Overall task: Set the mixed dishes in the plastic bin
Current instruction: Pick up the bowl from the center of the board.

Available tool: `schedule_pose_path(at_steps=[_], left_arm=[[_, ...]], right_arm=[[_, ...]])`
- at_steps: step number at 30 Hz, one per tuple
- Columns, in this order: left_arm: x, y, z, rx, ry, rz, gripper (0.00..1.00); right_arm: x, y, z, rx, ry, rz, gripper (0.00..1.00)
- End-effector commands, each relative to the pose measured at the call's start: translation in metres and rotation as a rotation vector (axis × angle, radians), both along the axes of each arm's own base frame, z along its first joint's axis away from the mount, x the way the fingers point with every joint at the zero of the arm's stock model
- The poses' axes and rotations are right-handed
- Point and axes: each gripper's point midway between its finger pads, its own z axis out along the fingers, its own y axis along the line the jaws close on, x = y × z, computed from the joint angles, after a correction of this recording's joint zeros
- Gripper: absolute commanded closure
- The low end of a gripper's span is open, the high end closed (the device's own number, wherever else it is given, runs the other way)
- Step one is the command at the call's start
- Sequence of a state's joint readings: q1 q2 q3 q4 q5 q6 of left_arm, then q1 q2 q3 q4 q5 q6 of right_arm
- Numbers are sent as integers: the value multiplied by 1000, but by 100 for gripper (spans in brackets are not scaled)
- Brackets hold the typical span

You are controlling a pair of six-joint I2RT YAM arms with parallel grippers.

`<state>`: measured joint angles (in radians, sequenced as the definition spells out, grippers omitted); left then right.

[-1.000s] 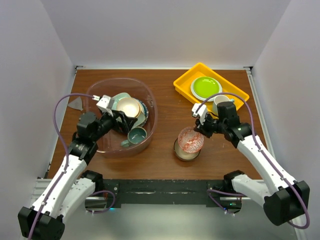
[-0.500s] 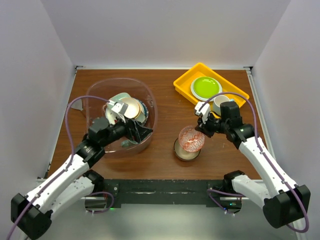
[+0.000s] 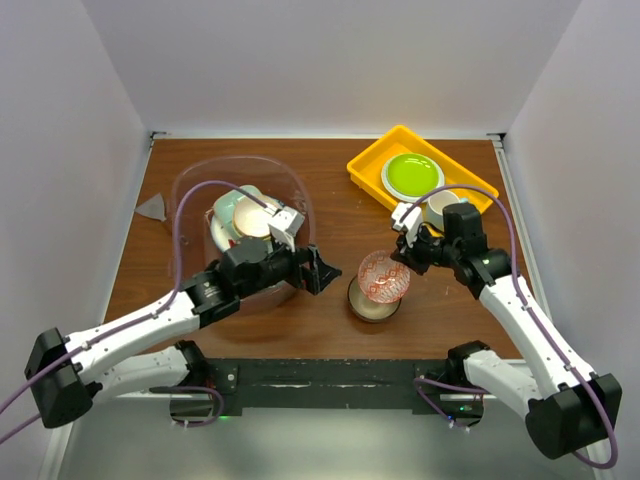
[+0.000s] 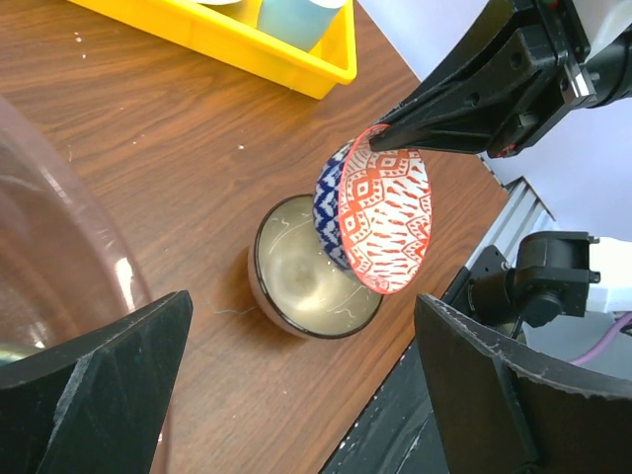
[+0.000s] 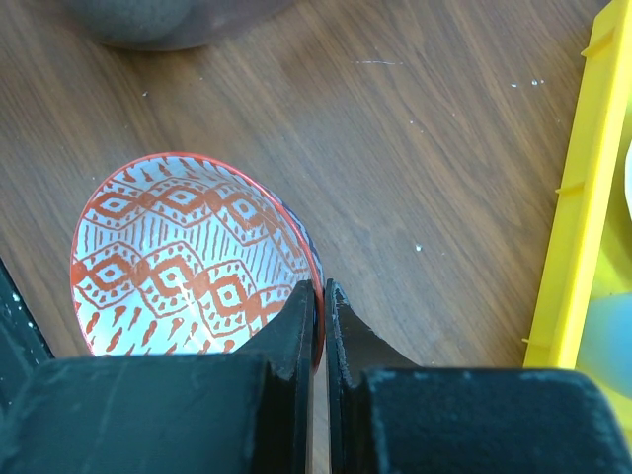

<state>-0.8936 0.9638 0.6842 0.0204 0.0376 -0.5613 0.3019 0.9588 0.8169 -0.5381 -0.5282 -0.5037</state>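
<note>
A small red-patterned bowl (image 3: 382,277) hangs tilted on edge, and my right gripper (image 3: 402,258) is shut on its rim. The right wrist view shows both fingers pinching that rim (image 5: 322,291) of the red-patterned bowl (image 5: 178,257). Blue pattern shows behind it (image 4: 331,202); I cannot tell whether that is a second bowl. Under it a beige bowl (image 3: 372,305) with a dark rim stands on the table. My left gripper (image 3: 318,270) is open and empty, just right of the plastic bin (image 3: 190,175), facing the beige bowl (image 4: 296,272). Plates (image 3: 240,215) lie stacked in the bin.
A yellow tray (image 3: 365,165) sits at the back right with a lime-green plate (image 3: 411,174) and a small white cup (image 3: 440,205) in it. A grey triangular scrap (image 3: 152,207) lies left of the bin. The table's front edge runs just below the beige bowl.
My left arm has swung out of the bin to the right, and its open gripper now points at the two bowls. The right gripper has held still with the red-patterned bowl.
</note>
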Motion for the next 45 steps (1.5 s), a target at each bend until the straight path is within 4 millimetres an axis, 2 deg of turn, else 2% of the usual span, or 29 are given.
schedule_pose_path(at_steps=[1, 10, 17, 22, 27, 29, 30, 32, 33, 36, 37, 39, 40, 41, 44, 45], left_arm=[[8, -17, 23, -21, -56, 42, 0], [5, -47, 13, 39, -65, 35, 0], [15, -63, 3, 67, -63, 50, 1], [20, -77, -4, 79, -57, 60, 9], [26, -88, -26, 183, -38, 110, 18], [27, -87, -40, 279, -38, 150, 26], [28, -86, -43, 314, -42, 166, 35], [28, -86, -52, 412, -55, 204, 46], [28, -86, -54, 438, -58, 213, 65], [29, -84, -57, 517, -76, 247, 95], [29, -85, -54, 533, -88, 256, 99], [29, -86, -46, 535, -103, 268, 100], [29, -85, -41, 530, -112, 269, 100], [30, -84, -38, 526, -118, 273, 100], [33, -76, -19, 503, -147, 300, 100], [35, -71, -13, 502, -159, 316, 100]], right_arm=[[5, 9, 34, 69, -85, 26, 100], [4, 10, 34, 75, -79, 33, 100], [4, 12, 34, 80, -72, 38, 100], [3, 12, 35, 82, -75, 39, 100], [3, 12, 35, 82, -74, 37, 100], [4, 11, 35, 82, -78, 33, 100], [4, 11, 34, 82, -74, 34, 100], [4, 11, 35, 82, -77, 32, 100], [4, 11, 34, 83, -74, 33, 100], [4, 11, 34, 84, -74, 31, 100], [4, 11, 34, 85, -71, 33, 100], [2, 12, 35, 87, -72, 41, 100], [1, 12, 35, 86, -73, 46, 97], [0, 13, 36, 92, -74, 53, 82], [-3, 15, 38, 97, -77, 73, 59], [-4, 15, 39, 99, -77, 76, 45]])
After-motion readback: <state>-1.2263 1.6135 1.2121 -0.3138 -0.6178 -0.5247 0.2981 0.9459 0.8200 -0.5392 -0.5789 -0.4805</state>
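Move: The patterned bowl, hanging tilted by its rim from the right gripper, lies about 13 cm to the right of the left hand, 1 cm back and 8 cm below. The grey bowl on the table is about 12 cm right, 6 cm back and 17 cm down; the plastic bin's middle lies roughly 18 cm left, 9 cm ahead and 15 cm down. From the right hand, the patterned bowl's middle is about 4 cm back, 3 cm left and 3 cm below. Bring the open left gripper about 9 cm right and 6 cm down, easing a little forward, to the left side of the patterned bowl's rim, tipping its fingers some 30 degrees further down on the way. Close on the rim and pinch it while the right hand holds the bowl still; only then start opening the right fingers. ##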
